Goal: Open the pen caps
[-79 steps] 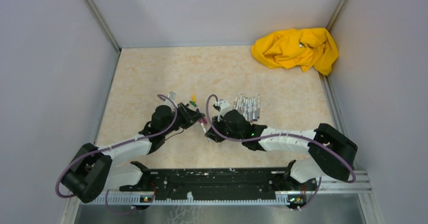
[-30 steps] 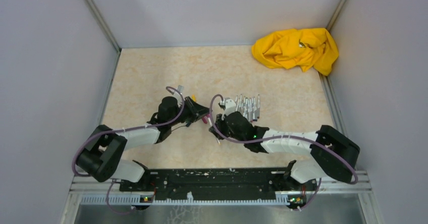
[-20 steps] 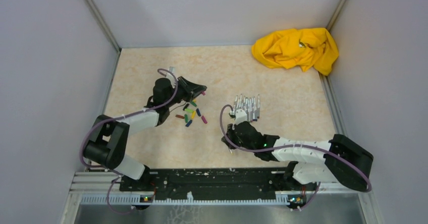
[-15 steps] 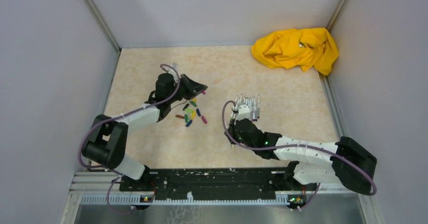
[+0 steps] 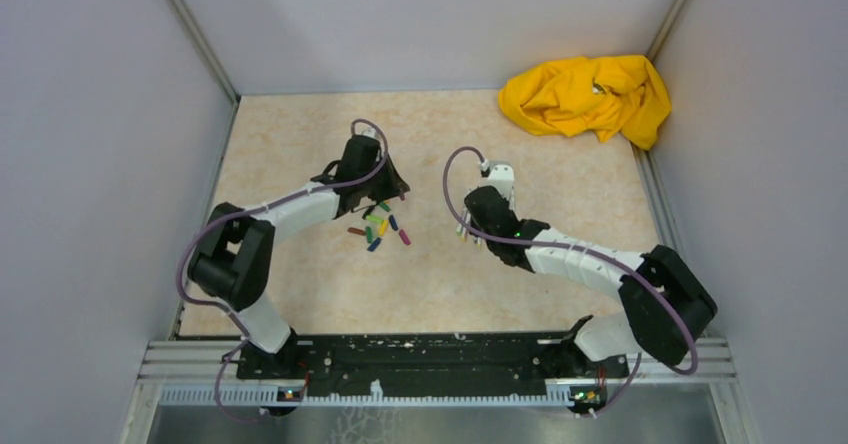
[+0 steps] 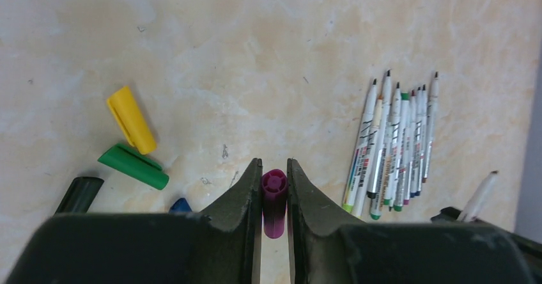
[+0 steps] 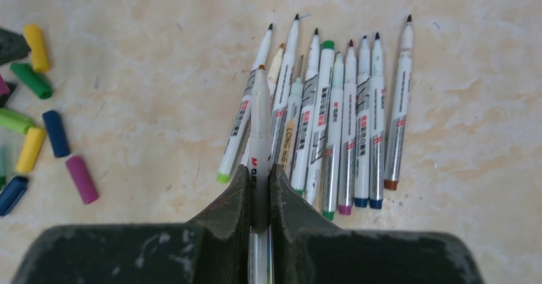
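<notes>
In the left wrist view my left gripper (image 6: pixel 274 164) is shut on a magenta pen cap (image 6: pixel 274 197), held just above the table. Loose caps lie beside it: a yellow one (image 6: pixel 131 119), a green one (image 6: pixel 133 165) and a dark one (image 6: pixel 80 193). From above they show as a small pile (image 5: pixel 378 227) under the left fingers. My right gripper (image 7: pixel 259 170) is shut on an uncapped white pen (image 7: pixel 260 114), which hangs over a row of several uncapped pens (image 7: pixel 348 121). From above, the right arm hides most of that row.
A crumpled yellow cloth (image 5: pixel 588 96) fills the back right corner. Grey walls close in the table on three sides. A black rail (image 5: pixel 420 364) with both arm bases runs along the near edge. More loose caps (image 7: pixel 56 132) lie left of the pen row.
The two grippers, close together at the middle a second ago, have drawn apart. The left one carried the magenta cap back over the cap pile. The right one carried the pen over the pen row.
</notes>
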Controlling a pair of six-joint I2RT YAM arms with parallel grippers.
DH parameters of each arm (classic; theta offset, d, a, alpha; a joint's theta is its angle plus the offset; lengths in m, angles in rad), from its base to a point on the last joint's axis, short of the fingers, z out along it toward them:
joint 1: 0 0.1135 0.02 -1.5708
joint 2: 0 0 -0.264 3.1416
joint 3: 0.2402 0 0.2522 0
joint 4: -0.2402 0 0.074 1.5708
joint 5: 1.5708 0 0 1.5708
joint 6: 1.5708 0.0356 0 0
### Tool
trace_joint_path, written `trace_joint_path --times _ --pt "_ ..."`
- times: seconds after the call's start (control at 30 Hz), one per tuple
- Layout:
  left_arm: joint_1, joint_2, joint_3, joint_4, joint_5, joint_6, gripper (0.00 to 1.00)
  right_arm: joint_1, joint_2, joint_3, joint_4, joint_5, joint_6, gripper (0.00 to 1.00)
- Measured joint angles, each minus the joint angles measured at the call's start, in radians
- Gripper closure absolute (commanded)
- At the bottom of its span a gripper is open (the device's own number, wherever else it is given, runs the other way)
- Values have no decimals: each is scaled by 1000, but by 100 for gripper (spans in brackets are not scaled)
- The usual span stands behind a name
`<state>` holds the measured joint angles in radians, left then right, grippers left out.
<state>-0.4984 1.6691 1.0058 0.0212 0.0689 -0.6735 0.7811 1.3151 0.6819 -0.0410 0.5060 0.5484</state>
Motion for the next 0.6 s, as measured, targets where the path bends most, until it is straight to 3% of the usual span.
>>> trace_joint_path --times 0.2,0.33,0.6 --pt "-37 108 81 -87 -38 63 72 -79 141 129 -35 8 -35 100" --pt "-46 147 95 -128 -68 84 58 -103 222 201 -48 8 -59 100" --pt "-46 158 95 -162 -95 99 50 -148 330 250 -63 8 -79 97"
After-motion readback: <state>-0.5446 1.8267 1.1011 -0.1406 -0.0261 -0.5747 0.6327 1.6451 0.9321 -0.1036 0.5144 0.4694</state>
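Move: Beneath the left hand, about 9 cm down and roughly 1 cm back, is the bare spot for the held magenta cap. The loose magenta cap lies about 5 cm back, 1 cm right; the navy cap 2 cm back, 2 left; the green cap 2 cm ahead, 4 left. From the right hand, the uncapped pen row centres about 8 cm ahead, 3 right and 9 below; its light-green pen is 7 ahead, 3 left. Sinking about 6 cm towards the bare spot beyond the loose magenta cap, the left hand rolls a little, left side rising some 15 degrees, then opens its fingers in the second half and lets go of the cap. Meanwhile the right hand, keeping its pinch on the orange-tipped pen, travels about 7 cm forward over the pen row, then sinks about 3 cm towards it, drifting slightly left. ##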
